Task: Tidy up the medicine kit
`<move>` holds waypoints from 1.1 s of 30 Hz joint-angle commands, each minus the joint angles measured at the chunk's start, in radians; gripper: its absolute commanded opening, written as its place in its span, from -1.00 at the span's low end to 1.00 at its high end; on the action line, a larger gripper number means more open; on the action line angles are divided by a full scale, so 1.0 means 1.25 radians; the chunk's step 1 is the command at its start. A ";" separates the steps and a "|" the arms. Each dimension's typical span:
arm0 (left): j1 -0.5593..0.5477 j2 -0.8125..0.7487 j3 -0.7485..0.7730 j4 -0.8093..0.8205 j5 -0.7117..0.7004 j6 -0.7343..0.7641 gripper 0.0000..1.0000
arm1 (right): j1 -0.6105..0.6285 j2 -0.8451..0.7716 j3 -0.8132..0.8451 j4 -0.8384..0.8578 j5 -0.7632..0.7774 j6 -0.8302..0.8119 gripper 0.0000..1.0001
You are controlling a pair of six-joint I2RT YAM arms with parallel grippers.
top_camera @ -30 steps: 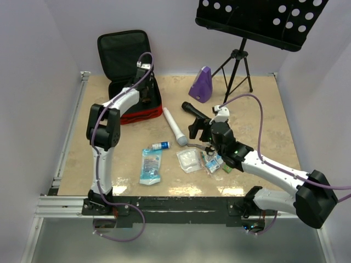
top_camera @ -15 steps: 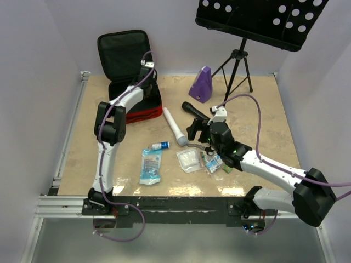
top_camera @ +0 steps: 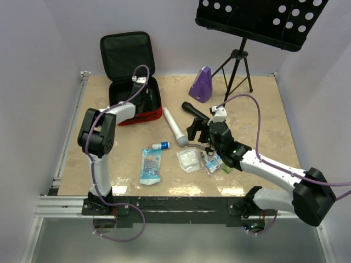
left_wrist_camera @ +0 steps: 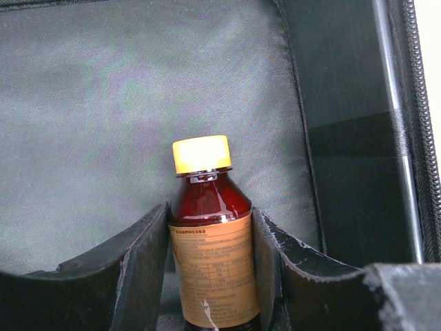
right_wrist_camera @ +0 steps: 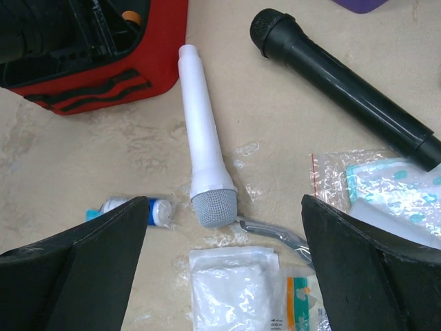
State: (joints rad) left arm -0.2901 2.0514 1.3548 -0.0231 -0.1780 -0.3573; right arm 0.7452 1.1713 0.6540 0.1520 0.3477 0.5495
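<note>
The medicine kit [top_camera: 143, 115], a red zip case, lies open at the back left with its black lid [top_camera: 125, 55] raised. My left gripper [top_camera: 142, 97] reaches into it. In the left wrist view that gripper [left_wrist_camera: 210, 276] is shut on a brown bottle [left_wrist_camera: 210, 255] with a yellow cap and a tan label, held over the black lining [left_wrist_camera: 124, 103]. My right gripper [top_camera: 194, 131] hovers open above the table's middle. In the right wrist view the right gripper [right_wrist_camera: 224, 205] spans a white microphone [right_wrist_camera: 202, 145], with nothing held.
A black microphone [top_camera: 195, 111], a small blue-and-white bottle [top_camera: 160, 146], a gauze packet [top_camera: 189, 160], a blue pouch [top_camera: 149, 166] and further packets [top_camera: 214, 163] lie on the table. A purple metronome [top_camera: 201, 85] and a music stand [top_camera: 258, 22] stand behind.
The left arm's elbow has swung left and its wrist has come down lower over the open kit. The right arm has not moved.
</note>
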 commanded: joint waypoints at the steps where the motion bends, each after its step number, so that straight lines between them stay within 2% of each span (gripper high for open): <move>1: -0.004 0.002 0.042 -0.022 0.000 0.006 -0.79 | -0.002 -0.014 0.014 0.013 0.007 -0.001 0.94; 8: 0.004 0.121 0.267 -0.093 -0.016 0.040 -0.79 | -0.002 -0.023 0.014 0.005 0.014 0.002 0.94; 13: 0.004 0.209 0.380 -0.124 -0.005 0.049 -0.77 | -0.002 -0.007 0.020 0.000 0.009 -0.003 0.94; 15: 0.004 0.229 0.400 -0.124 0.000 0.050 -0.59 | -0.002 -0.002 0.025 -0.001 0.014 -0.009 0.95; 17: 0.004 0.233 0.405 -0.121 0.009 0.049 -0.32 | -0.002 0.001 0.029 -0.003 0.014 -0.010 0.95; 19: 0.004 0.218 0.390 -0.113 0.015 0.049 0.10 | -0.002 -0.002 0.028 -0.001 0.010 -0.011 0.95; 21: 0.004 0.192 0.368 -0.102 0.012 0.047 0.43 | -0.002 -0.003 0.024 0.005 0.007 -0.009 0.95; 22: 0.004 0.177 0.358 -0.098 0.009 0.045 0.52 | -0.002 -0.003 0.024 0.008 0.004 -0.009 0.95; 28: 0.006 0.070 0.277 -0.083 0.021 0.039 0.78 | -0.002 -0.003 0.014 0.017 0.003 -0.010 0.95; 33: 0.010 -0.025 0.179 -0.064 0.014 0.009 0.81 | -0.002 -0.018 0.007 0.017 0.007 -0.009 0.95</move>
State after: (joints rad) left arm -0.2821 2.1761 1.6585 -0.1616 -0.1623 -0.3103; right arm 0.7452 1.1717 0.6540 0.1432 0.3485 0.5426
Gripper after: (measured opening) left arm 0.900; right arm 0.974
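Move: My left hand already grips the brown bottle inside the case. The free spot in the case's far right corner, where it is to go, lies about 8 cm ahead and 2 cm right, a touch lower. The case's right wall stands some 5 cm to my right, about level with my hand; the white microphone lies roughly 12 cm back and 11 cm right. From my right hand that spot is about 28 cm ahead, 15 cm left, 13 cm below. Keeping hold of the brown bottle, I take my left hand about 8 cm forward and slightly right towards the case's far right corner, rising barely a centimetre on the way and settling again. There I open the fingers wide and let go, then draw back some 3 cm and, at the last, lift nearly as much, clear of the bottle. ##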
